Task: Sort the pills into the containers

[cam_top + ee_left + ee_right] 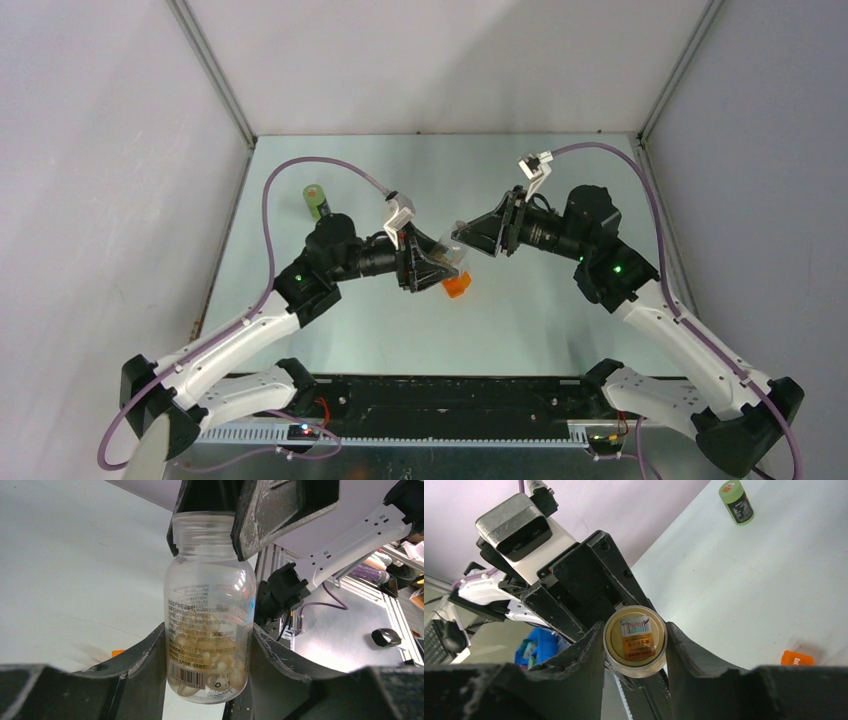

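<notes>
A clear vial (207,595) holding pale yellow pills (220,667) hangs above the table between both arms. My left gripper (207,647) is shut on its body near the base. My right gripper (635,642) is shut on the vial's round, orange-labelled top (636,637); its dark fingers (280,510) show clamped on the neck in the left wrist view. From above, both grippers (440,262) (462,237) meet at the vial (450,250). The orange box (456,287) lies on the table just below them. The green bottle (316,200) stands at the back left.
The orange box (796,658) and green bottle (736,501) also show in the right wrist view. Grey enclosure walls and metal posts (215,75) bound the table on three sides. Purple cables (300,165) arc over both arms.
</notes>
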Robot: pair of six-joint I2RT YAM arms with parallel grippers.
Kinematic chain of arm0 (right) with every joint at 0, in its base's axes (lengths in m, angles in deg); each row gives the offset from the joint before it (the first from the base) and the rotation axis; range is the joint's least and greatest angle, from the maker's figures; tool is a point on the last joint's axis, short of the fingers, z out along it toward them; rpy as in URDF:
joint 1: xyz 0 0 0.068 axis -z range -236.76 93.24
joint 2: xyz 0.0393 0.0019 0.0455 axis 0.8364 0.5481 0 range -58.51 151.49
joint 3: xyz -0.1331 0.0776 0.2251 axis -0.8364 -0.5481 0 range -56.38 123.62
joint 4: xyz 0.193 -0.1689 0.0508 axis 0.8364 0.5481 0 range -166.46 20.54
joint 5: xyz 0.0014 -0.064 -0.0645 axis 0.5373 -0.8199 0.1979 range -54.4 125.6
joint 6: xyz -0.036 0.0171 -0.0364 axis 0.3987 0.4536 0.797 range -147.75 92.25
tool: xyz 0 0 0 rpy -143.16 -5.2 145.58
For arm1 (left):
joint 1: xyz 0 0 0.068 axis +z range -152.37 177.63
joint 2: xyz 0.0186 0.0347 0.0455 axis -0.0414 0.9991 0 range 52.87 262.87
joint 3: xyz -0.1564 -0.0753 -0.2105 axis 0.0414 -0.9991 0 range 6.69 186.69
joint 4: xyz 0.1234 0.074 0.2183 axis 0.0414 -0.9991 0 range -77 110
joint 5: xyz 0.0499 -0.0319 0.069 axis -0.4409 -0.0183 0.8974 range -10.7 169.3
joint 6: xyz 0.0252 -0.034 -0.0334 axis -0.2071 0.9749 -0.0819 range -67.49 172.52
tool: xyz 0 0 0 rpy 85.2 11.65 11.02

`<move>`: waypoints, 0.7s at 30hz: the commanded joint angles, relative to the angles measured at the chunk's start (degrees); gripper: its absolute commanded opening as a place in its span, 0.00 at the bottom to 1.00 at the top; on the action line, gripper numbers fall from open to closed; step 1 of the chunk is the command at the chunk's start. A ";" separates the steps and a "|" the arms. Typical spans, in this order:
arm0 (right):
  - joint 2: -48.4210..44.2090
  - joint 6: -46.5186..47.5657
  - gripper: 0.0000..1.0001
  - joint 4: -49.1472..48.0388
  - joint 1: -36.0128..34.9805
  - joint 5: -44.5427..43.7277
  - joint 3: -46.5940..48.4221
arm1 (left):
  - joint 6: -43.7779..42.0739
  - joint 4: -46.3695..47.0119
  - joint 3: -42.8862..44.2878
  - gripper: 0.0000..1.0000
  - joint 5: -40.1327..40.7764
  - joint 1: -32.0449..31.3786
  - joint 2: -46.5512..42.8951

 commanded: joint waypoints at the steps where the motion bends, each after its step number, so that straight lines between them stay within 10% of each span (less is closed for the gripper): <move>1: -1.31 1.19 0.38 -4.15 2.00 6.73 2.19 | -0.86 0.53 2.64 0.00 0.38 0.14 -0.76; 11: -4.66 8.79 0.32 -10.37 7.76 26.90 2.21 | -5.24 -2.88 2.44 0.00 -7.21 0.12 -0.86; 21: -6.59 11.86 0.36 0.70 9.74 6.10 2.21 | -10.25 -8.11 1.16 0.00 -1.78 0.05 -1.00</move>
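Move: The left hand holds the clear pill bottle, its middle about 1 cm ahead, 1 cm to the right and 2 cm above. The same bottle lies roughly 2 cm back, 2 cm left and 4 cm below the right hand, whose fingers grip its cap. The orange container lies on the table about 3 cm ahead of the right hand and some 34 cm below; the green container stands about 22 cm ahead and 31 cm left of it, 32 cm below. Back and to the right at first, then mostly up, the right hand draws the pinched cap off the bottle mouth, ending about 5 cm higher, swinging counter-clockwise early on and rolling its forward side up some 20 degrees. The left hand keeps its grip on the bottle's lower part, easing back some 2 cm and, late, slightly down. ##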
